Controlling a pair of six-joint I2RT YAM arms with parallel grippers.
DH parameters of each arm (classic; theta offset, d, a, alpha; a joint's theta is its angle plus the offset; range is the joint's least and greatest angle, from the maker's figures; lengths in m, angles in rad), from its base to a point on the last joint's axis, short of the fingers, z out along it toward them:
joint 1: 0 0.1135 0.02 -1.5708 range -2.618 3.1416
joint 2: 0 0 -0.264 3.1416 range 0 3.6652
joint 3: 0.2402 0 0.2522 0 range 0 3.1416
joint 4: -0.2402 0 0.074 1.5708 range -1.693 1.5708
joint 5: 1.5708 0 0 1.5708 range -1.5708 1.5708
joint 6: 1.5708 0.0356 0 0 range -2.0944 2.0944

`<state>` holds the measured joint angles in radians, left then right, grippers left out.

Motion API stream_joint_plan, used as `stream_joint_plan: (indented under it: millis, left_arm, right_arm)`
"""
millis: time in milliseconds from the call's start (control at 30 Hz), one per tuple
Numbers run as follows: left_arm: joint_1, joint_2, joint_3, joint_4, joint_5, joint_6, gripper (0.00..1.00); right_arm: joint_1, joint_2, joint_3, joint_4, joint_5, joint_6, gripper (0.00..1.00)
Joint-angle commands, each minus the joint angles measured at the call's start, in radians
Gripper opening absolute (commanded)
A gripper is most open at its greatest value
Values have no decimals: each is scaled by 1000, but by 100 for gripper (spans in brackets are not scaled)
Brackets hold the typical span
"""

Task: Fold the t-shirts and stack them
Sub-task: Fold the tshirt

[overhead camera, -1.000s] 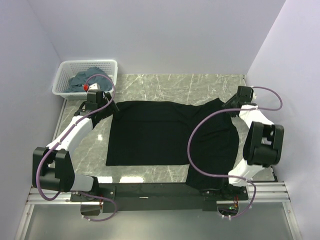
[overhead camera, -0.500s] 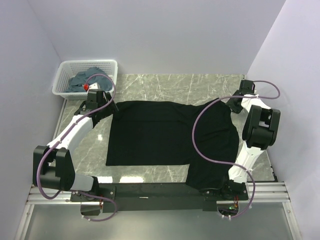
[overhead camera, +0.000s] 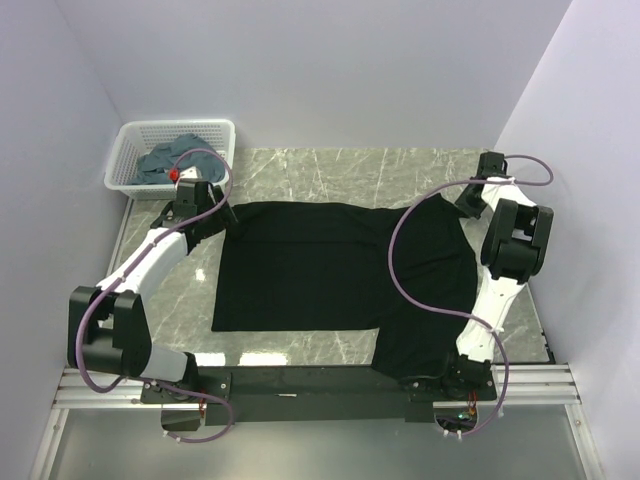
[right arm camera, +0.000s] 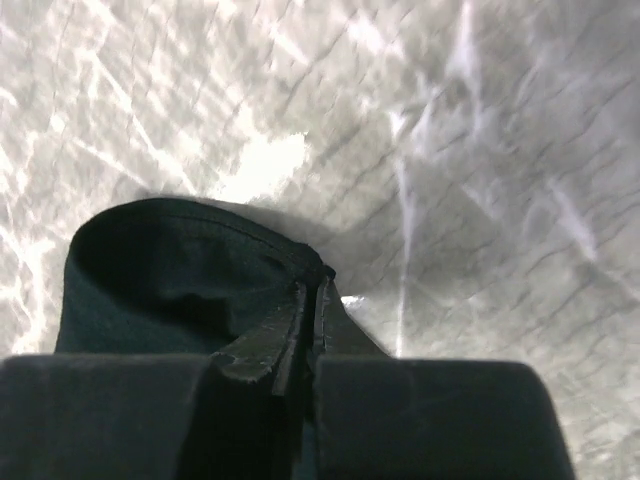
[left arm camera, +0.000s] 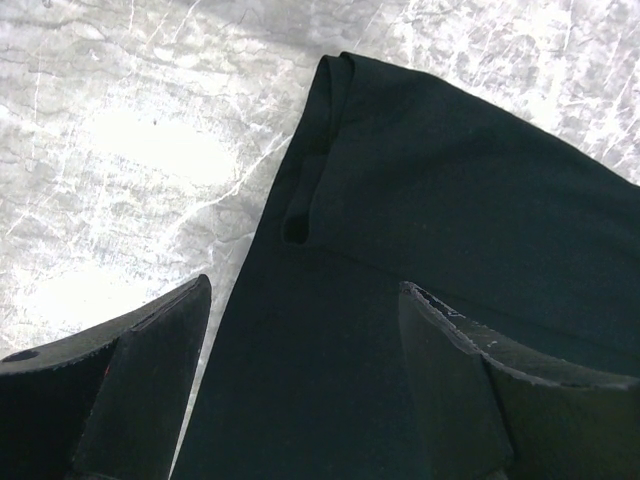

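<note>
A large black t-shirt lies spread flat on the marble table, its right side reaching the near edge. Above its far-left corner hovers my left gripper, open; in the left wrist view the black cloth with a folded sleeve edge lies beneath and between the fingers. Over at the far-right corner, my right gripper is shut on the shirt. Its wrist view has the jaws pressed together on the hem of the black cloth. Blue-grey t-shirts sit crumpled in the basket.
A white lattice basket stands at the far-left corner of the table. Bare marble runs behind the shirt and down its left side. Lilac walls close in on both sides and the back.
My right gripper has slid back along the far-right corner and shut on the shirt's hem. The left arm and gripper have stayed put.
</note>
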<state>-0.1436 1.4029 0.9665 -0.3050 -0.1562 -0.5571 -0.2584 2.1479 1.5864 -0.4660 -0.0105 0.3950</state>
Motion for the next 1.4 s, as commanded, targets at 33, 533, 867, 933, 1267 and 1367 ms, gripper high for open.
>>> stream_joint_plan:
  millis: [33, 533, 867, 933, 1267, 1367]
  left_arm:
    - [-1, 5, 43, 6, -25, 25, 81]
    - [30, 73, 41, 33, 12, -16, 84]
    - [16, 214, 143, 43, 147, -99, 83]
    - [6, 226, 147, 49, 147, -110, 83]
    - [-13, 338, 190, 49, 161, -107, 78]
    - [-16, 350, 204, 47, 164, -101, 77]
  right_arm:
    - [-41, 27, 99, -59, 61, 5, 0]
    - [-101, -15, 93, -72, -8, 99, 40]
    - [-45, -342, -224, -16, -23, 237, 45]
    - [-44, -384, -316, 21, -38, 266, 44]
    - [-45, -444, -431, 30, -37, 266, 44]
    - [-48, -431, -418, 4, 9, 248, 45]
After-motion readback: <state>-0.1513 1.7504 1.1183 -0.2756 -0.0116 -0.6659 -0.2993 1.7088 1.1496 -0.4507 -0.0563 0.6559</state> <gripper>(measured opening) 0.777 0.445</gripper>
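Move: The t-shirt's far right edge is already pinched in the right hand, with the bare spot it is drawn to roughly 5 cm to the right; the shirt's far peak lies about 5 cm left and 4 cm ahead. From the open left hand, the left end of the folded-over band is some 4 cm ahead, 1 cm right and 11 cm below. The shirt's far left corner is about 14 cm ahead and 3 cm right, and the basket about 24 cm ahead and 17 cm left. The shirt's pinched edge is dragged low over the table, about 5 cm to the right; the right fingers then open and let go, and that hand rises some 5 cm as it swings back 9 cm and left 8 cm over the shirt. The left hand, still wide open, sinks about 7 cm and edges forward and right over the folded band's left end, tipping down 10 degrees. ##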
